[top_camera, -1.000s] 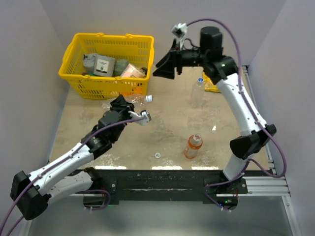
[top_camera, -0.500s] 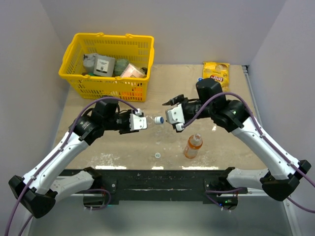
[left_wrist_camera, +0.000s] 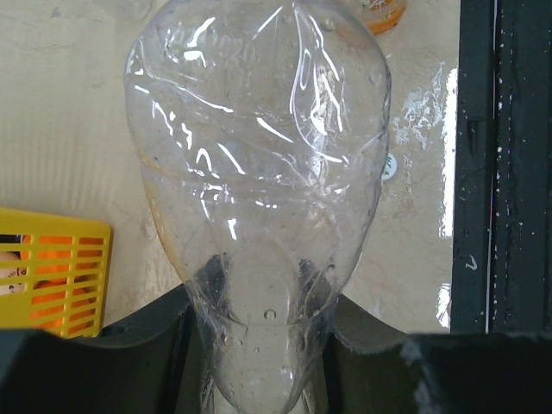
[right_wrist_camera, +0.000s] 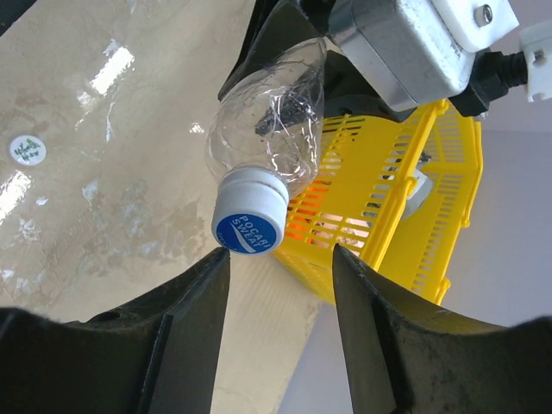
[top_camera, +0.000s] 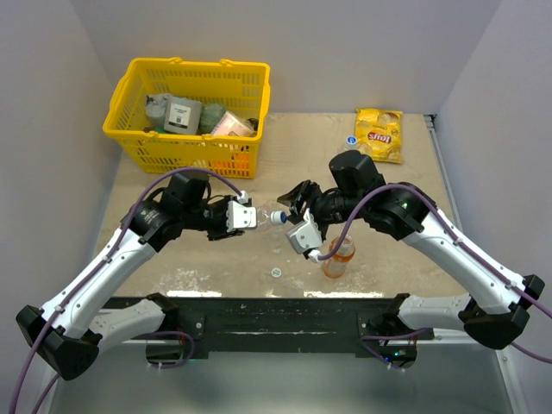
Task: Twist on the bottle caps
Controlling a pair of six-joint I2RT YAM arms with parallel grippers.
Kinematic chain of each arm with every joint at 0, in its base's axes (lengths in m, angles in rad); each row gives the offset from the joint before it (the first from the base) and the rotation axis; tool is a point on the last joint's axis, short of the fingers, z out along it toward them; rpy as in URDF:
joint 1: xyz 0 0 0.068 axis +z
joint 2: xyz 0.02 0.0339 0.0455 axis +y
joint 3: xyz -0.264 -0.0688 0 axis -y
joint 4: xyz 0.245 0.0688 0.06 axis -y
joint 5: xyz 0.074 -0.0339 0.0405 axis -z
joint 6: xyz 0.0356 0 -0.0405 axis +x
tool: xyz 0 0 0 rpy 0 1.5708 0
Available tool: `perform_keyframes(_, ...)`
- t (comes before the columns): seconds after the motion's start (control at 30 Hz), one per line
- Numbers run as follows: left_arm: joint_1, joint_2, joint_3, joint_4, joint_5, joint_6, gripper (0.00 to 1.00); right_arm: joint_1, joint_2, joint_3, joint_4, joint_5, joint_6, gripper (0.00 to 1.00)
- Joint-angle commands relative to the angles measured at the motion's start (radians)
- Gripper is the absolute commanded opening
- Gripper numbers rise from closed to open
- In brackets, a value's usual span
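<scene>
My left gripper (top_camera: 244,216) (left_wrist_camera: 259,345) is shut on a clear bottle (top_camera: 262,216) (left_wrist_camera: 259,164) and holds it level above the table, neck pointing right. A blue cap (top_camera: 277,217) (right_wrist_camera: 250,226) sits on that neck. My right gripper (top_camera: 291,212) (right_wrist_camera: 280,259) faces the cap with its jaws open. The cap lies just beyond the left fingertip, not between the fingers. An orange bottle (top_camera: 339,256) stands under the right wrist. A whitish round sticker lies on the table. Another blue cap (top_camera: 352,139) shows at the back; what it sits on is hidden.
A yellow basket (top_camera: 198,65) (right_wrist_camera: 405,198) full of boxes and packets stands at the back left. A yellow crisp packet (top_camera: 379,134) lies at the back right. The black base rail (top_camera: 276,315) runs along the near edge.
The left arm brought the bottle up to mid-table. The right arm swung down from the back, turned to face the cap, and its jaws narrowed a little.
</scene>
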Motion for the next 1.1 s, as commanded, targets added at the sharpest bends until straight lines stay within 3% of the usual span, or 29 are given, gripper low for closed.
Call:
perform_keyframes(0.0, 0.001, -0.011, 0.036, 0.026, 0.032, -0.031, 0.00, 0.024, -0.021, -0.002, -0.018, -0.028, -0.087, 0.52)
perform_keyframes(0.37, 0.001, -0.005, 0.038, 0.033, 0.032, -0.017, 0.00, 0.050, -0.030, -0.013, -0.071, -0.034, -0.161, 0.50)
perform_keyframes(0.6, 0.001, -0.009, 0.036, 0.038, 0.039, -0.017, 0.00, 0.060, -0.024, -0.038, -0.003, -0.011, -0.126, 0.41)
perform_keyframes(0.7, 0.001, -0.008, 0.036, 0.043, 0.045, -0.019, 0.00, 0.064, -0.033, -0.056, 0.044, -0.022, -0.094, 0.32)
perform_keyframes(0.73, 0.001, -0.009, 0.038, 0.044, 0.049, -0.019, 0.00, 0.066, -0.033, -0.059, 0.073, -0.024, -0.076, 0.24)
perform_keyframes(0.77, 0.001, -0.011, 0.036, 0.052, 0.052, -0.023, 0.00, 0.069, -0.030, -0.061, 0.093, -0.024, -0.001, 0.19)
perform_keyframes(0.83, 0.001, -0.017, 0.026, 0.070, 0.049, -0.033, 0.00, 0.069, -0.002, -0.042, 0.186, -0.031, 0.152, 0.01)
perform_keyframes(0.9, 0.001, -0.028, 0.012, 0.136, 0.015, -0.077, 0.00, 0.064, 0.042, 0.038, 0.216, -0.033, 0.413, 0.00)
perform_keyframes(0.97, 0.001, -0.054, -0.043, 0.290, -0.167, -0.182, 0.00, 0.041, 0.122, 0.115, 0.207, -0.068, 0.665, 0.00)
perform_keyframes(1.07, -0.003, -0.078, -0.112, 0.459, -0.435, -0.177, 0.00, 0.006, 0.185, 0.198, 0.247, -0.142, 0.968, 0.00)
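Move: The bottle cap already sits on the neck of the bottle that my left hand holds. It is about 2 cm back from my right hand, 2 cm to its left and 1 cm lower, between the open fingertips. From my left hand that cap is roughly 9 cm right, 9 cm up and 2 cm back. The loose cap on the table is some 31 cm below my right hand, 3 cm back and 2 cm left; the orange-capped bottle stands about 14 cm right, 3 cm back, 22 cm down. I ease my right hand about 2 cm back and slightly down around the bottle cap, then close its fingers and pinch the cap's sides while my left hand holds the bottle still. Gripping, I roll my right wrist some 30 degrees clockwise, looking along its fingers, and as it turns both hands start off together, roughly 2.5 cm forward and to the left. ##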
